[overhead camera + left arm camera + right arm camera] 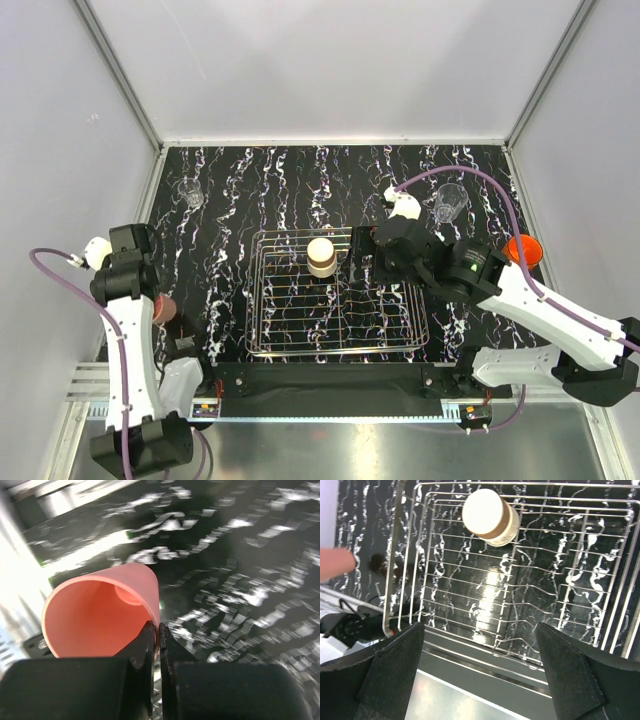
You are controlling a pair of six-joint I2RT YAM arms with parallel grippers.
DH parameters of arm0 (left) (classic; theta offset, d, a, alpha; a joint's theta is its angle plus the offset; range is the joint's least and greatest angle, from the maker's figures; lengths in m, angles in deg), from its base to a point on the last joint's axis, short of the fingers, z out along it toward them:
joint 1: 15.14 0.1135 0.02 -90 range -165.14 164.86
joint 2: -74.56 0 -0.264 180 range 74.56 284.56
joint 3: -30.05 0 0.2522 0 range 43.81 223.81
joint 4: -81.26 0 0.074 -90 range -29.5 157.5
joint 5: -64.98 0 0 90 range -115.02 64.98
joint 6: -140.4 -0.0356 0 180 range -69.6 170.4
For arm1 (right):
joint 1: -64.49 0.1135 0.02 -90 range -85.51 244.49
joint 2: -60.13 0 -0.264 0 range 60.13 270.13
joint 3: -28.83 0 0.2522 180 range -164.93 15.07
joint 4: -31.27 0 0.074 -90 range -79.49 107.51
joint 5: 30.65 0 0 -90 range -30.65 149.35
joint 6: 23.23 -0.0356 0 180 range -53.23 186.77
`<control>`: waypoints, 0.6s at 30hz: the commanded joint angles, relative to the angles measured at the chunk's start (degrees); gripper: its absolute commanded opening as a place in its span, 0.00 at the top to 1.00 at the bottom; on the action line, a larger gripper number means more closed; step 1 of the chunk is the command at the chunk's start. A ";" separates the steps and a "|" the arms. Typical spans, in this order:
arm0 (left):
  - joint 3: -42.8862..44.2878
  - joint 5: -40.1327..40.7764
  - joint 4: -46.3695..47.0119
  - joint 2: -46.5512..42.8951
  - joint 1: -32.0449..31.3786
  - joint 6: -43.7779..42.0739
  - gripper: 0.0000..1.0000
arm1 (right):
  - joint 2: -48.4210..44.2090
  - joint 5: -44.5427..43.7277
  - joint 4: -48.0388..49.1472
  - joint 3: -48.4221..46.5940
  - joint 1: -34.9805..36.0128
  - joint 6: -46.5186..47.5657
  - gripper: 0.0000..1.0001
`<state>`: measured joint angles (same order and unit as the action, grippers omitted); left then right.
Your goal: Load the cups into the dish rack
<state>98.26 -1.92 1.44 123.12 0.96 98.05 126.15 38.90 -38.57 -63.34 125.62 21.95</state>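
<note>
The silver wire dish rack [300, 330] sits at the table's near middle. The cream cup with a brown band [321, 256] stands upside down in its far part and shows in the right wrist view [490, 515]. My left gripper [158, 640] is shut on the rim of the pale pink tumbler [100, 615], left of the rack [165, 309]. My right gripper [480, 680] is open and empty over the rack's right side [368, 258]. The orange cup [523, 250] stands at the right. One clear glass [190, 192] is far left, the other [449, 203] far right.
The table top is black marble-patterned [300, 180] with white walls round it. A metal rail [330, 400] runs along the near edge by the arm bases. My right arm [540, 305] stretches from the near right toward the rack.
</note>
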 commanded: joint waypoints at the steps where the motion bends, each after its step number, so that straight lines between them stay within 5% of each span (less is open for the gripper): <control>1: 3.55 -9.08 6.02 -2.58 -2.81 -4.41 1.00 | -1.16 1.20 3.51 0.19 0.22 0.26 0.00; 8: 2.94 -37.74 22.18 -11.54 -8.71 -15.84 1.00 | -0.46 1.81 3.78 0.19 0.22 -0.36 0.00; 18: -5.05 -74.56 54.06 -15.42 -13.72 -7.68 1.00 | -1.59 7.17 7.02 -0.08 0.22 0.25 0.00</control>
<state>95.09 -59.32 38.07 108.04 -11.41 86.84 126.06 43.19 -35.73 -62.88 125.62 21.93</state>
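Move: The pink cup hangs from my left fingers. The dish rack it is bound for has its middle about 40 cm to this hand's right, 3 cm ahead and 12 cm lower. The white cup in the rack lies some 36 cm right and 9 cm ahead, and the clear glass about 26 cm ahead and 4 cm right, both roughly 10 cm lower. From my open right hand, the pink cup is about 41 cm left, 2 cm back and 14 cm below. I keep the pink cup's rim pinched in my left fingers and swing it quickly to the right, about 20 cm, climbing some 15 cm and easing forward early on, towards the rack's far-left corner and my open right hand. On the way my wrist turns clockwise some 65 degrees and tips up, so fingers that pointed down and left come to point rightward, near level. ##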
